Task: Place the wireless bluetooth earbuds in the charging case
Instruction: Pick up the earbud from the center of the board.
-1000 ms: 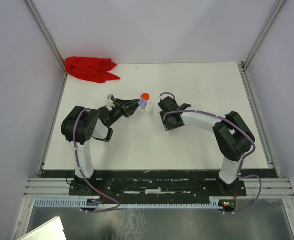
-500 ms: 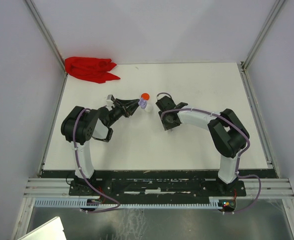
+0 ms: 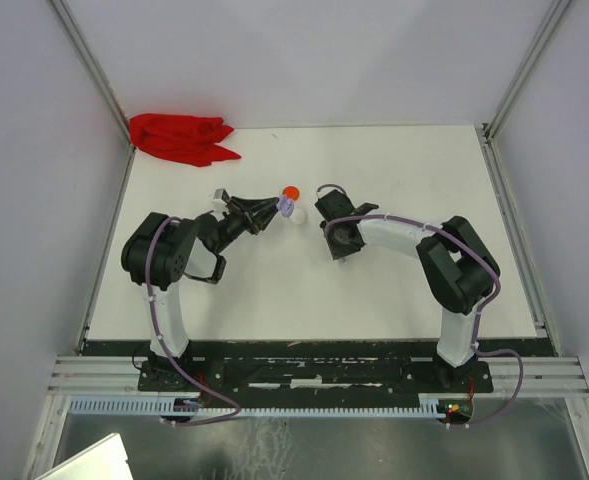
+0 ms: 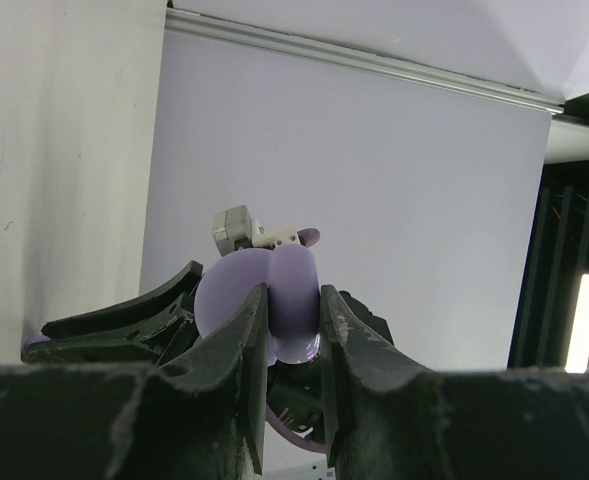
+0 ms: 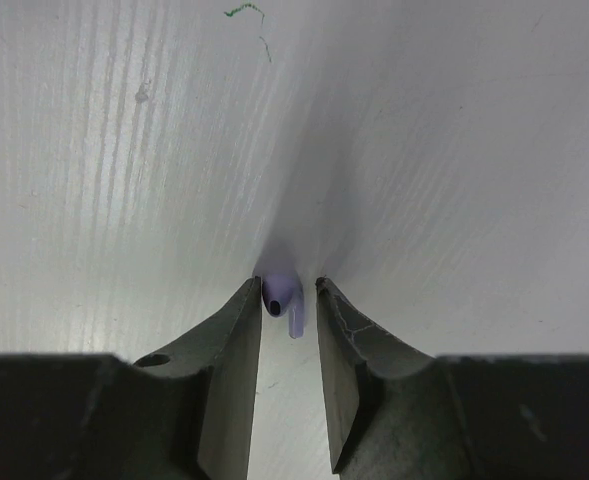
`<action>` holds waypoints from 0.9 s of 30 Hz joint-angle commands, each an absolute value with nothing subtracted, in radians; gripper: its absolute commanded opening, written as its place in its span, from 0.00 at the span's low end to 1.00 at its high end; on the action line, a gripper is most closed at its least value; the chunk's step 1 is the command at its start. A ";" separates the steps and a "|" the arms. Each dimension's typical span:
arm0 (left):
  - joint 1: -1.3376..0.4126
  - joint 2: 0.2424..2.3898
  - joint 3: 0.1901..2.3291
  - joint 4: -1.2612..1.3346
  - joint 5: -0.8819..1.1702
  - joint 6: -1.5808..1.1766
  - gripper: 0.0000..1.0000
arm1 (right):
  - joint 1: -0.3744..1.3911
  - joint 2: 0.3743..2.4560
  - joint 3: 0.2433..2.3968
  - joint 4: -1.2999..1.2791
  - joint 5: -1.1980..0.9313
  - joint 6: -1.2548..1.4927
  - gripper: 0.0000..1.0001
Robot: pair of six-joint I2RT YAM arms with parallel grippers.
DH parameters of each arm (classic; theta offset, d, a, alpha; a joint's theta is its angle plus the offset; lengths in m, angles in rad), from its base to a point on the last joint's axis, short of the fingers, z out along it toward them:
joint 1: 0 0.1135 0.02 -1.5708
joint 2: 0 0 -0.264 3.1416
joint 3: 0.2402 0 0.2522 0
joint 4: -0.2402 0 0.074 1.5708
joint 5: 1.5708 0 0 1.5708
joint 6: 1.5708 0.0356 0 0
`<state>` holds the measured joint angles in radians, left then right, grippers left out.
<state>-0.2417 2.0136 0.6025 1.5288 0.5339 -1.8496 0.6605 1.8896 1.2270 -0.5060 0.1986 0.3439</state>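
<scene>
My left gripper [image 4: 293,312] is shut on the lilac charging case [image 4: 292,268] and holds it off the table near the middle [image 3: 285,208]. The case's lid stands open [image 4: 224,290]. A purple stemmed earbud [image 5: 281,297] lies on the white table, right between the fingertips of my right gripper [image 5: 288,302]. The left finger [image 5: 242,330] touches the earbud, while a thin gap still shows at the right finger [image 5: 336,330]. From above, the right gripper [image 3: 330,212] points down just right of the case and hides the earbud.
An orange round disc [image 3: 291,191] lies just beyond the case. A red cloth [image 3: 179,138] is bunched in the far left corner. White walls enclose the table [image 3: 414,180] on three sides.
The right gripper's jaws have narrowed around the purple earbud, and that arm has shifted slightly left. The left arm and the case have stayed still.
</scene>
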 commanded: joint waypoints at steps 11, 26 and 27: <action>-0.235 1.969 0.597 1.729 0.552 -1.826 0.03 | 0.647 1.910 1.269 -0.503 0.155 0.353 0.27; -0.287 1.990 0.587 1.730 0.529 -1.825 0.03 | 0.646 1.661 1.266 -0.260 0.232 0.232 0.01; -0.296 1.995 0.591 1.730 0.526 -1.827 0.03 | 0.646 1.634 1.253 -0.222 0.231 0.222 0.01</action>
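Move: The purple earbud stands on the board practically between the right hand's open fingertips, within about 1 cm of its grip point. From there the white case lies some 9 cm ahead and 8 cm left, the orange case 14 cm ahead and 10 cm left, and the purple case held by the left hand about 8 cm ahead, 10 cm left and 14 cm higher. From the left hand the earbud is roughly 8 cm back, 10 cm right and 14 cm below. The right hand stays low over the board, easing barely half a centimetre left while its fingers close on the earbud from both sides, slowly at first and then quickly, until the tips pinch it. Then it lifts away with growing speed, about 5 cm up and 3 cm forward with a slight drift left, the fingertips swinging forward some 10 degrees, towards the purple case that the left hand keeps gripped. ##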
